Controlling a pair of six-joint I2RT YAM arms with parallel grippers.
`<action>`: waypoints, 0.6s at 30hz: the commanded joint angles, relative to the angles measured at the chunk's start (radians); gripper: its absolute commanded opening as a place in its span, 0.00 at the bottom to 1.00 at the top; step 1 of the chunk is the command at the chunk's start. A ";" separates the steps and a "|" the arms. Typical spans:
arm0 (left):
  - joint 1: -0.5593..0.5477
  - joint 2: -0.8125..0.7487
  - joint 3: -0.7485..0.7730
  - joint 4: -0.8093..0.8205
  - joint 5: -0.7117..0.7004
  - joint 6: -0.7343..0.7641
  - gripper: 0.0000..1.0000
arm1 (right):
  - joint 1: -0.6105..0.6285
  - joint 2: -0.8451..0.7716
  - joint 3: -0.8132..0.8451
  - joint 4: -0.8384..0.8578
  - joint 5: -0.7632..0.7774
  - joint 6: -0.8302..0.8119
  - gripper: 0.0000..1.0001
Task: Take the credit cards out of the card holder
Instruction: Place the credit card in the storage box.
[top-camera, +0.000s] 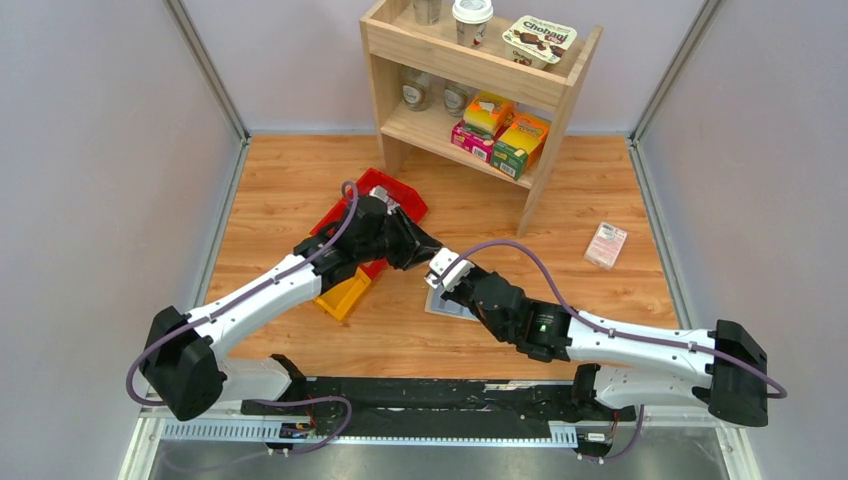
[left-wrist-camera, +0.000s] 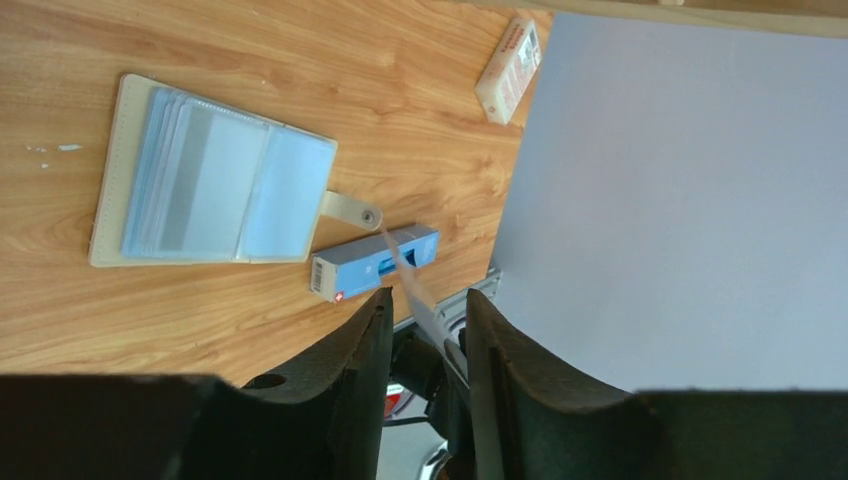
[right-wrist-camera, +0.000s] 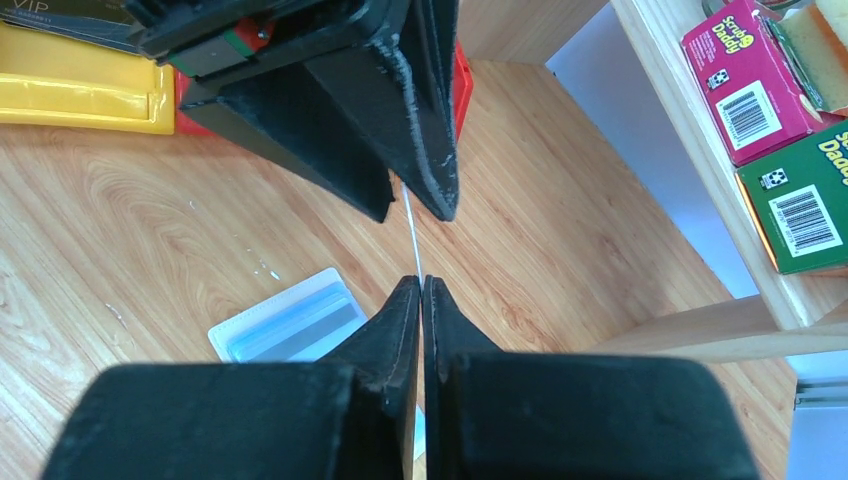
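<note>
The card holder (left-wrist-camera: 200, 175) lies open on the wooden table, cream-edged, with several pale blue plastic sleeves fanned inside; it also shows under my right gripper (right-wrist-camera: 285, 320). My right gripper (right-wrist-camera: 421, 283) is shut on a thin credit card (right-wrist-camera: 412, 240) held edge-on above the table. The card's far end reaches between the fingers of my left gripper (left-wrist-camera: 430, 300), which stand apart around it. The card (left-wrist-camera: 415, 290) leans against one finger. In the top view both grippers meet tip to tip (top-camera: 437, 260) over the holder.
A narrow blue box (left-wrist-camera: 375, 262) lies beside the holder. A pink-white packet (top-camera: 606, 244) sits at the right. A wooden shelf (top-camera: 480, 70) with boxes and cups stands at the back. Red (top-camera: 395, 195) and yellow (top-camera: 342, 295) bins lie under the left arm.
</note>
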 joint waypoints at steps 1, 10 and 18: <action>-0.005 0.018 0.067 0.017 0.004 0.010 0.34 | 0.007 0.001 0.036 0.063 0.005 -0.013 0.04; -0.001 0.018 0.078 0.030 -0.024 0.108 0.00 | -0.005 -0.016 0.069 -0.034 0.022 0.151 0.56; 0.068 -0.051 0.043 0.014 -0.160 0.320 0.00 | -0.150 -0.079 0.111 -0.294 0.007 0.469 1.00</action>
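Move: The credit card, held on edge in the right fingertips, already sits between the left hand's half-open fingers, its middle about 2 cm right, 1 cm ahead and 1 cm below. The open card holder lies roughly 17 cm below, 6 cm back and 5 cm right; the storage box is about 6 cm ahead, 15 cm left and 16 cm below. From the right hand the card's middle is some 2 cm ahead, 2 cm left and 1 cm below. Left fingers shut on the card, right fingers open wide, then the left carries it about 3 cm forward-left. ##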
